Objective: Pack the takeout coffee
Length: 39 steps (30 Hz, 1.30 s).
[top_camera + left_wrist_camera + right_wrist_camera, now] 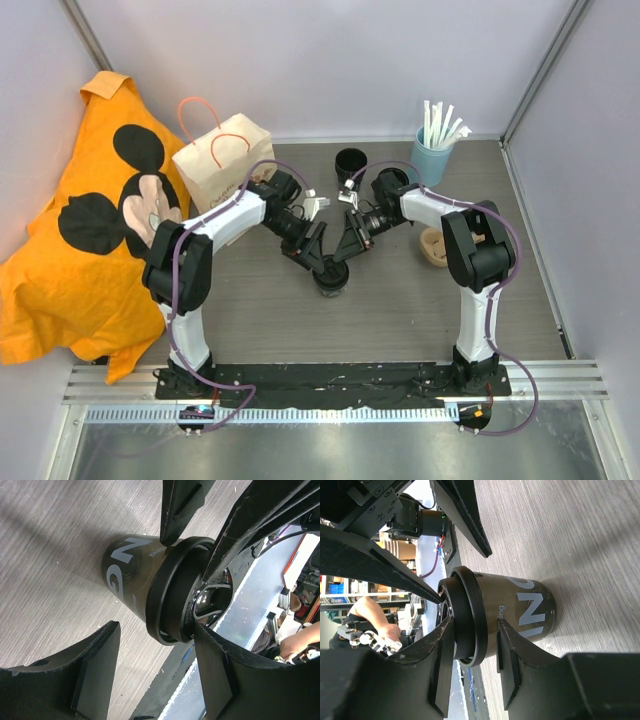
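Note:
The takeout coffee (pixel 332 280), a black lidded cup with pale lettering, stands upright on the table between both arms. My right gripper (pixel 476 621) straddles its lid rim, one pad on the lid top and the other finger against the cup wall (pixel 530 610) just under the rim. My left gripper (pixel 156 630) is open at the same lid. One of its fingers (pixel 220 670) touches the lid top, and the other stays apart from the cup (pixel 130 575). From above, the left gripper (pixel 320 264) and right gripper (pixel 346 260) meet over the cup.
A second black cup (pixel 350 162) stands open at the back centre. The paper bag (pixel 222 160) with orange handles is at the back left, beside an orange cloth (pixel 80 250). The light blue cup of straws (pixel 432 152) and the tan pulp tray (pixel 435 246) are on the right.

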Each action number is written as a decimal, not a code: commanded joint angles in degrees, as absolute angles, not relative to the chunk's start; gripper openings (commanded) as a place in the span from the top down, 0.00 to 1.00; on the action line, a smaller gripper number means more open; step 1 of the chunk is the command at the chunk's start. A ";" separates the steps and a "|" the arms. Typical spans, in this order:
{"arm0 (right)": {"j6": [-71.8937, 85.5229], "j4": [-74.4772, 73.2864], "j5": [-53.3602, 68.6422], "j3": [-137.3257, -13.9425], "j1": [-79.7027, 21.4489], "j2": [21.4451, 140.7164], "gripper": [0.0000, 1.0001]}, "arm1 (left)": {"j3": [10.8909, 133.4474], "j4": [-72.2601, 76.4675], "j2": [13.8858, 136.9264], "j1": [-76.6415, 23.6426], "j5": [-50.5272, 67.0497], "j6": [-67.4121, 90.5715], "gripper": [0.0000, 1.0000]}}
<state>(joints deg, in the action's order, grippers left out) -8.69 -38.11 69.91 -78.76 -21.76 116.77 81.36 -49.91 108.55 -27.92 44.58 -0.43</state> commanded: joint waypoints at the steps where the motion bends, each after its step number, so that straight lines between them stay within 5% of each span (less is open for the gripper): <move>1: -11.43 -38.23 61.88 -76.11 -22.85 119.18 0.59 | 82.00 -48.34 109.51 -28.48 36.57 -2.02 0.37; 39: -5.62 -37.88 62.14 -82.88 -22.50 111.00 0.30 | 87.27 -48.51 106.61 -26.63 43.85 -3.51 0.34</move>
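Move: The lid, already on the black cup, is at both grippers. Its middle lies about 2 cm right of the left hand point and 1 cm back, and about 2 cm left of the right hand point and 3 cm back, roughly 1 cm below each. From the right hand, another black cup stands some 18 cm ahead and 2 cm to the right; the brown cup carrier lies about 25 cm right and 4 cm ahead, both lower. The lid's rim is let go by the right hand's fingers, at first closed across its edge and the cup wall; they spread plainly wider. After staying put for nearly half a second, both hands ease forward and up, each some 1.5 cm in all, the right tilting about 5 degrees. The left keeps its half-open fingers astride the rim, one at the lid's top edge. ##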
